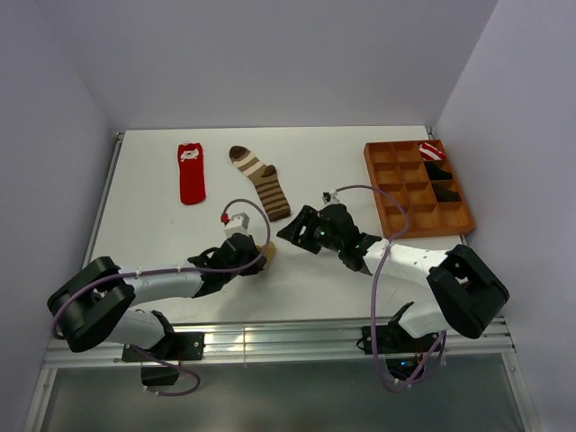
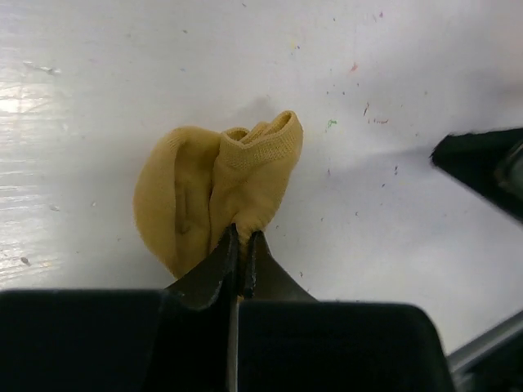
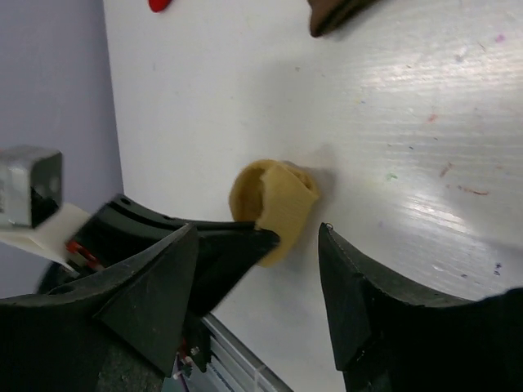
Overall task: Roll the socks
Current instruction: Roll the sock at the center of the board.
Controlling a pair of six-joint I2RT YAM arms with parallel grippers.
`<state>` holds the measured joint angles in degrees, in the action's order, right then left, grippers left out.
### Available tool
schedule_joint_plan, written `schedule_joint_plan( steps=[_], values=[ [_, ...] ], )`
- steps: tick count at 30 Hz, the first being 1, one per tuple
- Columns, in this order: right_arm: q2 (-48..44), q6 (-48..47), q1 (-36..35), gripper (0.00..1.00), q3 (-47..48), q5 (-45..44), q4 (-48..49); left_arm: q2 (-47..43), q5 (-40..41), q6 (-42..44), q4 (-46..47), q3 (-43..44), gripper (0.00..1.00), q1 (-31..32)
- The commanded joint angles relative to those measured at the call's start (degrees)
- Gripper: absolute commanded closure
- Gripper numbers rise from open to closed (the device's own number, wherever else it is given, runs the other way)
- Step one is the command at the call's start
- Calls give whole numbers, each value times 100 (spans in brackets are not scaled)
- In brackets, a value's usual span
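Observation:
The mustard-yellow sock (image 2: 221,192) lies bunched and partly rolled on the white table. My left gripper (image 2: 242,241) is shut on its near edge. In the top view the sock (image 1: 268,251) pokes out at the left gripper (image 1: 257,256). My right gripper (image 3: 260,231) is open and empty, just right of the sock (image 3: 282,200), with its jaws wide apart. In the top view the right gripper (image 1: 293,230) hovers close beside the left one. The red sock with a white mark (image 1: 191,173) and the brown-and-tan striped sock (image 1: 261,180) lie flat at the back.
A brown compartment tray (image 1: 396,191) stands at the back right and holds a red-and-white striped bundle (image 1: 432,150) and black bundles (image 1: 440,172). The table's front rail (image 1: 288,337) runs close behind both arms. Grey walls enclose the table.

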<state>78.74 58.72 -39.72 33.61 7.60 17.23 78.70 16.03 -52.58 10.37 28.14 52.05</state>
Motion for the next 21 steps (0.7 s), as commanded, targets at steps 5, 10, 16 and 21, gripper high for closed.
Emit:
schedule_joint_plan(
  steps=[5, 10, 16, 21],
  values=[
    [553, 166, -254, 33, -249, -21, 1052, -417, -1901, -841, 816, -397, 100, -959],
    [950, 263, -360, 34, -258, -30, 1423, -154, -2631, -1236, 1177, -608, 100, -1557],
    [1495, 342, -457, 36, -109, 40, 1537, 312, -2868, -1378, 1414, -678, 100, -1690],
    [1820, 386, -483, 37, -3, 75, 1546, 611, -3079, -1606, 1827, -836, 100, -1742]
  ],
)
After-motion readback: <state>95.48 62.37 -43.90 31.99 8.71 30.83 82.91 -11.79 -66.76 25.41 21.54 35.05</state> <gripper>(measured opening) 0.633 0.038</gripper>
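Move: The yellow sock is already pinched in the left hand, its folded bulk about 2 cm ahead of that hand, 2 cm to the right and 1 cm below. From the open right hand it lies some 5 cm to the left, 2 cm back and roughly 8 cm down. The striped sock's middle is about 19 cm farther out than the yellow sock and 1 cm to its left; the red sock is about 22 cm farther out and 21 cm left of it. The right hand sinks about 7 cm from above and drifts some 3 cm left and a little back, fingers kept well open and their aim barely changed, bringing them down close beside the yellow sock; contact can't be told. Meanwhile the left hand keeps its pinch and turns the sock by about 30 degrees, its left side dropping and its fingers tipping farther down, as it shifts a centimetre or two forward, left and up, then settles back down. ##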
